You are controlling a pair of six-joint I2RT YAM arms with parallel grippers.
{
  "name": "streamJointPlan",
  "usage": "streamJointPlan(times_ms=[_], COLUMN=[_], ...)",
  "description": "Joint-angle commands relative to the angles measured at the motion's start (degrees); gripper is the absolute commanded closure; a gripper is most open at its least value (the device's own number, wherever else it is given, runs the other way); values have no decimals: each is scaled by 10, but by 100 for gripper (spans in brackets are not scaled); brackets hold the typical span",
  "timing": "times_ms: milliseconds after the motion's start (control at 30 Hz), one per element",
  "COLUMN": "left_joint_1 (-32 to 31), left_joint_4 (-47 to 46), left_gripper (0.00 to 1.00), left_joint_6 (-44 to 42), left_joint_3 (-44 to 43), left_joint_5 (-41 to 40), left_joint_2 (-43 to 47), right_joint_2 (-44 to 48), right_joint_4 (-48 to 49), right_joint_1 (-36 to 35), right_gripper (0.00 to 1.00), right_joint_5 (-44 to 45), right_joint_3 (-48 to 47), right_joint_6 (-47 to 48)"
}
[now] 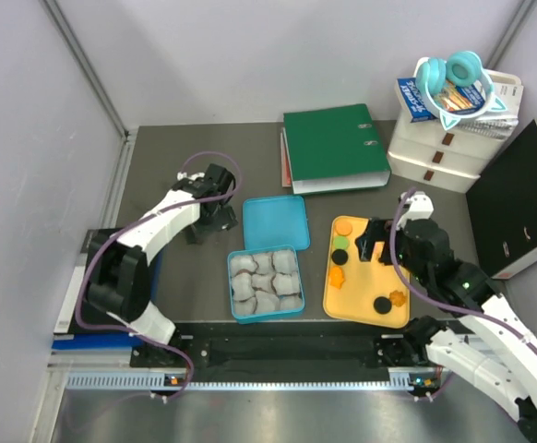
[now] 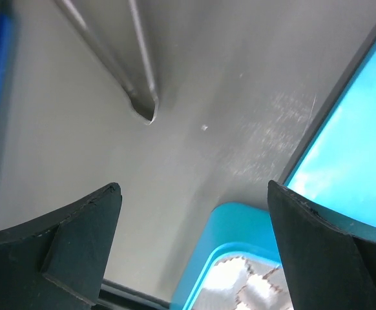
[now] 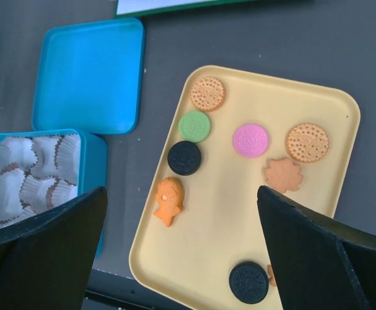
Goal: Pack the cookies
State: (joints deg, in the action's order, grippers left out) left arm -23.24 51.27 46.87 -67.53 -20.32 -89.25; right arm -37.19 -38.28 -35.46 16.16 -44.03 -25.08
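The cookies lie on a flat yellow tray point(image 3: 233, 219) point(image 1: 361, 286): a green one point(image 3: 195, 126), a pink one point(image 3: 250, 140), two black ones point(image 3: 184, 157) point(image 3: 249, 282), round tan ones point(image 3: 207, 93), and orange shaped ones point(image 3: 168, 199) point(image 3: 282, 174). Left of the tray stands a blue box point(image 1: 266, 283) point(image 3: 96, 161) filled with white paper liners point(image 3: 26, 174). Its lid point(image 1: 275, 222) point(image 2: 349, 161) lies just behind it. My right gripper point(image 1: 370, 242) point(image 3: 181, 190) hangs open above the tray, holding nothing. My left gripper point(image 1: 215, 217) point(image 2: 193, 187) is open and empty over the table, beside the box's corner point(image 2: 240, 232).
A green binder point(image 1: 333, 146) lies behind the lid. White drawers point(image 1: 439, 152) with teal headphones point(image 1: 453, 78) on top stand at the back right. A black binder point(image 1: 518, 203) stands along the right edge. Grey walls close in the left side and the back.
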Motion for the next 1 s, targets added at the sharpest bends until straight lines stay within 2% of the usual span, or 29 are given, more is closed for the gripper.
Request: streamJointPlan(times_ms=[0, 100, 333, 500, 667, 967], left_joint_1=[23, 57, 109, 151, 164, 172], left_joint_4=[-32, -45, -34, -86, -114, -142], left_gripper=[1, 1, 1, 1, 1, 2], left_joint_6=[16, 31, 102, 90, 90, 113], left_joint_3=[-41, -46, -49, -28, -42, -23], left_joint_5=[26, 39, -10, 13, 18, 13], left_joint_2=[-45, -58, -52, -68, -124, -144], right_joint_2=[59, 54, 9, 8, -17, -41], right_joint_4=[43, 59, 14, 35, 37, 55], right_joint_1=[-5, -5, -5, -5, -5, -5], right_gripper=[1, 1, 1, 1, 1, 1], right_joint_5=[-23, -77, -57, -70, -76, -86], right_joint_3=[-14, -21, -39, -22, -30, -27], right_joint_6=[11, 34, 31, 39, 48, 52])
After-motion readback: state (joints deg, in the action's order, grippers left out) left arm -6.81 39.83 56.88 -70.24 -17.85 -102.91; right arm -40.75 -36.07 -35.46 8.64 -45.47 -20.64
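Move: The metal tongs lie under the left arm, their middle about 8 cm ahead of the left hand, 11 cm to its left and 9 cm below, with the closed V end nearer the hand. The cookie box is some 7 cm back and 10 cm to the right of the left hand, the blue lid about 11 cm ahead and 13 cm to its right. From the right hand, which hovers over the tray, the tongs are some 16 cm ahead and 48 cm to the left. The left hand swings forward and left, about 7 cm each way, dipping slightly at first and sinking more steeply near the end to some 5 cm lower, while its wrist turns about 25 degrees counter-clockwise and the wide-open fingers come over the V end of the tongs, still not closing. The right hand bobs up about 3 cm over the tray and settles back, easing a little left with its fingers open. ##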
